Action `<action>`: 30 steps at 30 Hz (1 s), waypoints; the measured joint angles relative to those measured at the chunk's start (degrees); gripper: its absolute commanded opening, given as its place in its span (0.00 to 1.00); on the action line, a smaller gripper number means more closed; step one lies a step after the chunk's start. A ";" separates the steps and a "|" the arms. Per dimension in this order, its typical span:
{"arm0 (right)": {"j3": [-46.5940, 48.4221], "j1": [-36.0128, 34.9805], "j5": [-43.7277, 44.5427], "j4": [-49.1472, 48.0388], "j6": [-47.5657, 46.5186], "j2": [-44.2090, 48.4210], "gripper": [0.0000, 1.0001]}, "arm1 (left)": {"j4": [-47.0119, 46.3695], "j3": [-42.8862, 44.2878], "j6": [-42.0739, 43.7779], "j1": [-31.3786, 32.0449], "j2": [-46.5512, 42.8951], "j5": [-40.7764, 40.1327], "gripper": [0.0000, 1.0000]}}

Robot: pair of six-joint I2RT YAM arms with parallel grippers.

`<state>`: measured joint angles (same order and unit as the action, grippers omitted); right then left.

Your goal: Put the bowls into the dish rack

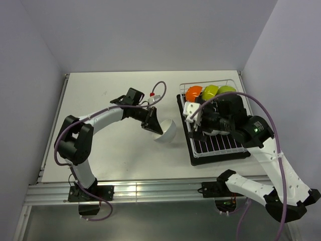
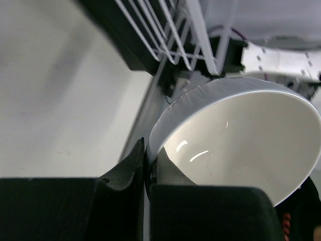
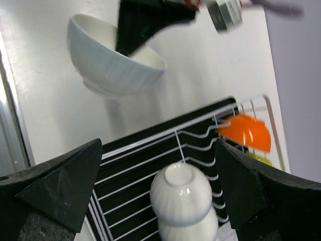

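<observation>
My left gripper (image 1: 152, 122) (image 2: 147, 150) is shut on the rim of a white bowl (image 1: 166, 131) (image 2: 241, 135) (image 3: 110, 60). It holds the bowl tilted over the table, just left of the dish rack (image 1: 220, 145) (image 2: 165, 35) (image 3: 140, 155). At the rack's far end stand an orange bowl (image 1: 193, 93) (image 3: 246, 131) and two lime green bowls (image 1: 210, 91) (image 1: 226, 89). Two white bowls (image 1: 190, 108) (image 3: 181, 193) lie upside down one behind the other near the rack's middle. My right gripper (image 1: 198, 120) (image 3: 158, 150) hovers open above them, holding nothing.
The rack's black tray (image 1: 193, 153) lies on the right half of the white table (image 1: 110, 95). A metal rail (image 1: 150, 191) runs along the near edge. Grey walls close in at the back and sides. The right arm's cable (image 1: 261, 108) arcs over the rack.
</observation>
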<state>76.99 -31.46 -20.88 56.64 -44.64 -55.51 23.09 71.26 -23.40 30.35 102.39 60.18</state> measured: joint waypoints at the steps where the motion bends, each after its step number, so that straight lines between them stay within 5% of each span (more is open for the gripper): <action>1: -0.39 -1.22 -1.03 -0.02 -1.90 0.72 1.00 | -0.17 -0.66 0.07 0.79 -0.61 1.46 0.00; 13: -10.99 -18.27 -4.70 -2.69 -22.51 12.33 0.99 | -3.37 -4.79 -2.43 7.02 -2.47 13.07 0.00; 20: -17.07 -29.75 2.82 -10.36 -22.27 12.52 1.00 | -3.96 -4.81 -2.86 7.30 -2.47 15.76 0.00; 30: -17.38 -32.98 5.90 -15.56 -21.42 9.88 1.00 | 1.73 -3.72 2.01 8.87 -2.47 16.76 0.00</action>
<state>59.61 -64.45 -14.98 41.08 -66.06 -45.63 24.82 67.55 -21.39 39.22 99.92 76.95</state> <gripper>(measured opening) 0.997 0.067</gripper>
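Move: The left hand holds the last white bowl by its rim, the bowl's middle some 4 cm back and 4 cm right. The open right gripper, which it is brought to, is about 13 cm right, 3 cm back and 15 cm above. From the right hand this bowl is roughly level fore-and-aft, 9 cm left and 15 cm below; the nearest white bowl in the rack lies about 13 cm ahead, 9 cm right and 24 cm down. Keeping its pinch on the rim, the left hand draws the bowl back about 10 cm, fast at first, lifting slightly and turning some 20 degrees clockwise. The wide-open right hand comes back about 9 cm and then left by a similar total, swinging roughly 40 degrees counter-clockwise and tipping its fingers up to face the bowl's outside, with no touch yet. ##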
